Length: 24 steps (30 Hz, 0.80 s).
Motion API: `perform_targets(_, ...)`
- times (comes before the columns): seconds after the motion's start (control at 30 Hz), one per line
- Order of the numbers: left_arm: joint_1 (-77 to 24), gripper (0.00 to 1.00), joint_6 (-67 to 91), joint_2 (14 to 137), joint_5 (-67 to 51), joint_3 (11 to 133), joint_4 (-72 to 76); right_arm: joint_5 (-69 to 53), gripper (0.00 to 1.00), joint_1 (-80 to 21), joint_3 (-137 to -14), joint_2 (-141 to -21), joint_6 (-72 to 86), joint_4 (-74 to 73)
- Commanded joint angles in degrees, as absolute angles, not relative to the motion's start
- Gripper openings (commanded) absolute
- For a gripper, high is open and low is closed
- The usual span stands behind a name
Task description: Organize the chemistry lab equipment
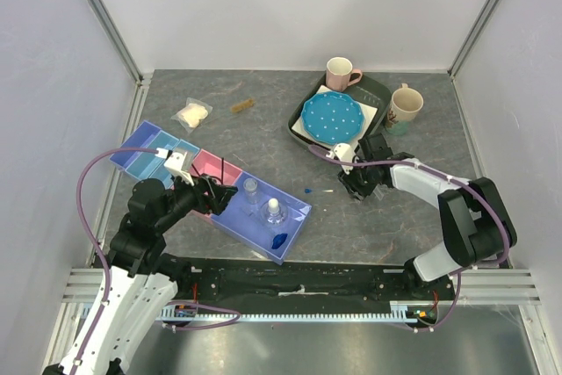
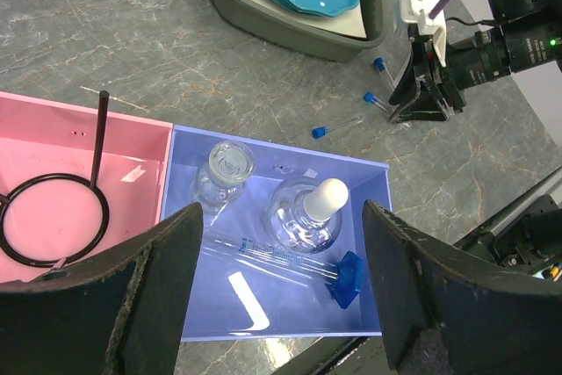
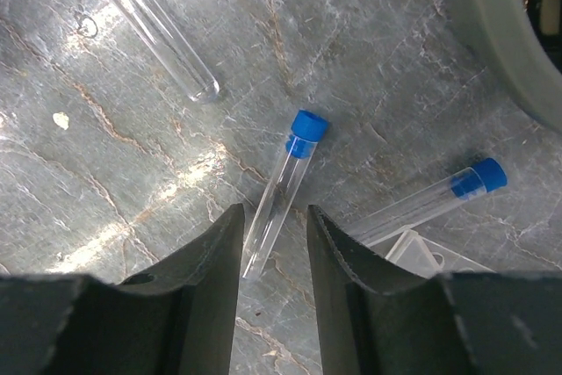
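My right gripper is low over the table, and a small blue-capped tube lies between its narrow open jaws. There is still a gap on the right side. A second capped tube, a clear rack corner and a third capped tube lie nearby. My left gripper hovers wide open and empty over the blue tray compartment. That compartment holds a stoppered flask, a small bottle and a glass cylinder with a blue hexagonal piece. A black wire ring lies in the pink compartment.
A dark tray at the back right carries the blue dotted plate, with two mugs beside it. A bag of white wads and a small brown piece lie at the back left.
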State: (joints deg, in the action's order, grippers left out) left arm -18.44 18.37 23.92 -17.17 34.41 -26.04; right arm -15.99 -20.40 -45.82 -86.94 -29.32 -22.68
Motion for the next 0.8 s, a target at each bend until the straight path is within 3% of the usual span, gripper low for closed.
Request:
perform_targets(0.0, -18.3, 0.79, 17.5, 23.4, -19.2, 34.3, -23.5, -16.3, 0.42, -20.6, -47.3, -88.1, -28.6, -21.2)
perform_targets(0.2, -18.3, 0.79, 17.7, 22.6, -19.1, 34.0, -23.1, -16.9, 0.34, -20.6, -47.5, -89.4, -28.2, -21.6)
perform_targets(0.4, -18.4, 0.79, 17.8, 22.0, -19.2, 33.9, -22.9, -18.1, 0.20, -20.3, -47.9, -89.8, -27.4, -22.1)
perform_targets(0.77, -18.4, 0.84, 18.0, 20.5, -21.4, 33.4, -21.1, -32.3, 0.12, -14.6, -49.1, -84.3, -24.6, -24.6)
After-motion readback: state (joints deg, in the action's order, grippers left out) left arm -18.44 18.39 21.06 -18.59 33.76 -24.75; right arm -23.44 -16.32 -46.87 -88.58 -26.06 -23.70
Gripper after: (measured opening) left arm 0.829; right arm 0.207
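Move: The small blue-capped test tube the right hand is going for lies between its open fingertips, about 1 cm below and 1 cm ahead and left of it. A second capped tube lies some 9 cm to the hand's left and 1 cm ahead; a third is about 5 cm ahead and 3 cm right. The green tray's middle is roughly 19 cm ahead, 3 cm left. From the left hand, the aimed tube is about 29 cm right, 9 cm ahead and 21 cm lower. The right hand eases down less than 1 cm over the blue-capped tube while its half-open fingers go on closing from both sides, until they stop on the clear body below the cap and pinch it. Keeping that grip, the hand comes back up by about 1 cm, and the wrist tilts some 10 degrees so that the fingertips swing towards the robot's left. ##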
